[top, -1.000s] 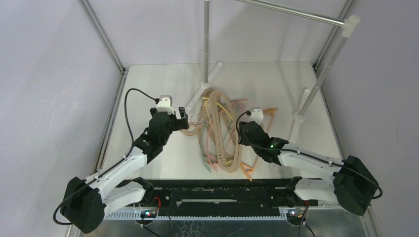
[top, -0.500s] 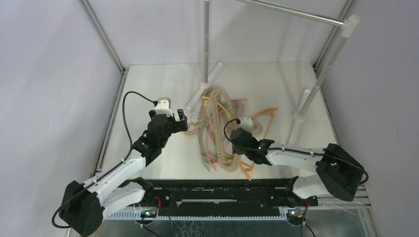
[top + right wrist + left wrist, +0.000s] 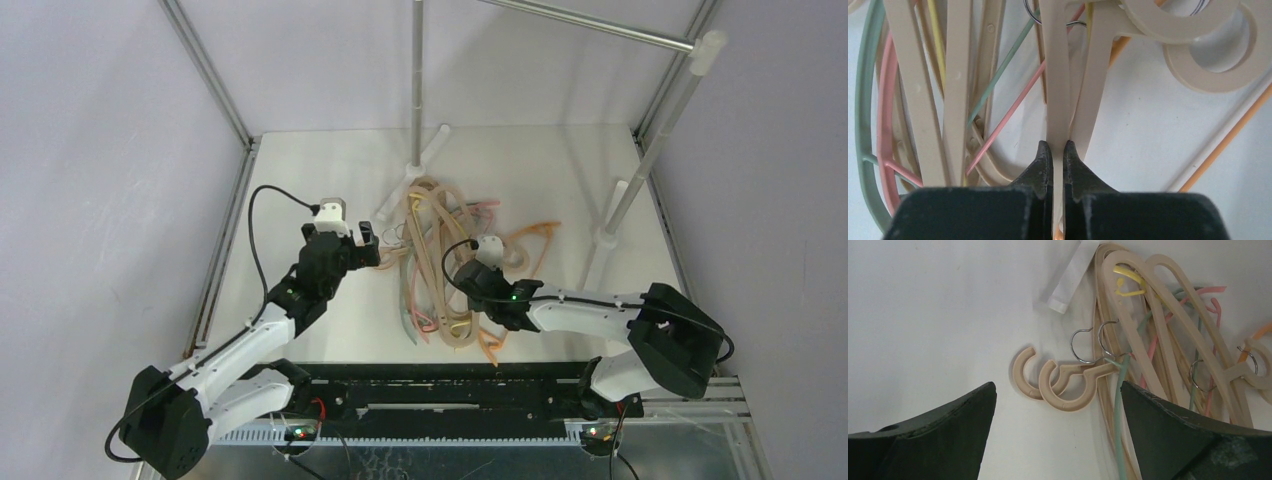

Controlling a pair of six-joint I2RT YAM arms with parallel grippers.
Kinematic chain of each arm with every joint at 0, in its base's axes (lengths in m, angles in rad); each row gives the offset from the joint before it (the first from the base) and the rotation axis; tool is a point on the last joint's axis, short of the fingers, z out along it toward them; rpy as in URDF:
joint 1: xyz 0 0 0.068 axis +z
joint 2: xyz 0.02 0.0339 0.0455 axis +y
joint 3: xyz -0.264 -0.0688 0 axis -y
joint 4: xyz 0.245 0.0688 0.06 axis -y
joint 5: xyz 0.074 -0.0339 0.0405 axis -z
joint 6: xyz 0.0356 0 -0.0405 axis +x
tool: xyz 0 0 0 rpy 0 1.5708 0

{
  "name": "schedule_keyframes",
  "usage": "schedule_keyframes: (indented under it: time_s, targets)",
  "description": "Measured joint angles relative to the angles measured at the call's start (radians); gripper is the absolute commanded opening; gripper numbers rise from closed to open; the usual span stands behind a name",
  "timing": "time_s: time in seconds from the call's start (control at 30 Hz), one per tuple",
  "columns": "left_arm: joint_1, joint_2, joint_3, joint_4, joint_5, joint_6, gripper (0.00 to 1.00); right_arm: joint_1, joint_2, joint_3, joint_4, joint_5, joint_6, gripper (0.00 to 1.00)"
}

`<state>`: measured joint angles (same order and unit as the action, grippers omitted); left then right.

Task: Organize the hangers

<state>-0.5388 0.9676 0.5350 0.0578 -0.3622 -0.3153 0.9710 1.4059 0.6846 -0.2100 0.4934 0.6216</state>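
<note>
The hangers (image 3: pixel 440 270) lie in a tangled pile at mid-table: thick beige ones mixed with thin pink, green, yellow and orange ones. My right gripper (image 3: pixel 462 280) reaches into the pile from the right. In the right wrist view its jaws (image 3: pixel 1058 147) are shut on the straight bar of a beige hanger (image 3: pixel 1057 75), whose big hook rings (image 3: pixel 1208 75) lie just ahead. My left gripper (image 3: pixel 372 245) hovers at the pile's left edge. It stands wide open (image 3: pixel 1058 390) above two beige hooks (image 3: pixel 1064 405) and a thin green hanger (image 3: pixel 1119 415), holding nothing.
A silver rail (image 3: pixel 590 25) spans two uprights behind the pile. Their white feet (image 3: pixel 410 185) (image 3: pixel 610 215) rest on the table, and one foot (image 3: pixel 1070 275) lies close to the hooks. An orange hanger (image 3: pixel 1228 140) sticks out on the pile's right. Frame posts line both table sides.
My right gripper has swung left into the pile and closed on a beige hanger bar. The pile has shifted slightly left. My left gripper has barely moved and stays open.
</note>
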Motion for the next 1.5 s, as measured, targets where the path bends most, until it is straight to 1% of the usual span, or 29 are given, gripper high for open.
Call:
schedule_keyframes:
  time_s: [0.17,0.3,0.43,0.53,0.6,0.63,0.67,0.73,0.83,0.9,0.93,0.97,1.07,1.1,1.17,1.23,1.3,1.43,1.5]
  targets:
    - [0.000,0.001,0.000,-0.001,0.000,0.000,0.99,0.032,0.002,0.031,-0.080,0.056,0.013,0.00]
    - [0.000,0.001,0.000,-0.002,0.000,0.000,0.99,0.077,-0.017,0.071,-0.173,0.129,0.016,0.00]
    - [0.000,0.001,0.000,-0.006,0.000,0.000,0.98,0.116,-0.094,0.110,-0.258,0.221,0.014,0.00]
    - [-0.001,0.001,0.000,-0.011,0.000,-0.001,0.98,0.121,-0.140,0.142,-0.306,0.295,0.005,0.00]
    - [-0.001,0.001,0.000,-0.014,0.001,-0.002,0.98,0.119,-0.146,0.192,-0.360,0.374,-0.005,0.00]
    - [-0.002,0.001,0.000,-0.016,0.001,-0.003,0.98,0.116,-0.139,0.256,-0.406,0.451,-0.015,0.00]
    - [-0.002,0.001,0.000,-0.016,0.001,-0.003,0.98,0.116,-0.138,0.274,-0.415,0.470,-0.018,0.00]
    - [-0.003,0.000,0.000,-0.016,0.002,-0.006,0.98,0.116,-0.116,0.361,-0.473,0.566,-0.043,0.00]
    - [-0.005,-0.002,0.000,-0.018,0.002,-0.009,0.98,0.116,-0.089,0.457,-0.479,0.670,-0.107,0.00]
    - [-0.007,-0.006,0.000,-0.021,0.002,-0.010,0.98,0.113,-0.090,0.482,-0.465,0.699,-0.148,0.00]
    - [-0.008,-0.010,0.000,-0.023,0.003,-0.010,0.97,0.107,-0.092,0.484,-0.462,0.692,-0.155,0.03]
    - [-0.009,-0.016,0.000,-0.024,0.004,-0.010,0.96,0.096,-0.095,0.483,-0.463,0.660,-0.152,0.08]
    - [-0.010,-0.032,0.000,-0.024,0.006,-0.009,0.96,0.061,-0.127,0.425,-0.422,0.503,-0.130,0.33]
    - [-0.011,-0.035,0.000,-0.024,0.008,-0.010,0.96,0.047,-0.148,0.382,-0.397,0.443,-0.117,0.36]
    - [-0.015,-0.034,0.000,-0.024,0.009,-0.010,0.95,0.015,-0.201,0.255,-0.343,0.282,-0.085,0.42]
    - [-0.019,-0.034,0.000,-0.026,0.010,-0.010,0.96,-0.004,-0.219,0.167,-0.305,0.167,-0.052,0.46]
    - [-0.024,-0.033,0.000,-0.026,0.011,-0.010,0.96,-0.011,-0.217,0.100,-0.267,0.065,-0.020,0.47]
    - [-0.034,-0.032,0.000,-0.032,0.011,-0.011,0.95,0.003,-0.193,0.047,-0.174,-0.089,0.017,0.51]
    - [-0.037,-0.032,0.000,-0.035,0.011,-0.011,0.96,0.012,-0.181,0.039,-0.125,-0.136,0.032,0.52]
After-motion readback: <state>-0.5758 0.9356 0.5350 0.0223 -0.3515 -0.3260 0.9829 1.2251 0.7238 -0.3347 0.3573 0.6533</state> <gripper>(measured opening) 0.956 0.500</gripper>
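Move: The right hand already pinches a beige hanger low over the pile; the hanger's middle is about 4 cm ahead, 1 cm to the left and 1 cm below. Its hook lies some 3 cm ahead and 7 cm to the right, the orange hanger 9 cm right and 2 cm back, and the pink hanger's near end roughly 11 cm left and 10 cm back. From the left hand, the beige hanger lies about 26 cm right, 2 cm back and 13 cm below. Up fast from the pile goes the right hand, some 20 cm, fingers shut, drifting a little forward and right once clear while the wrist tips the fingertips up about 30 degrees. It then drops some 16 cm towards the pile, swinging back and left, levels out the tilt and opens about halfway, no longer holding the beige hanger at the end. ##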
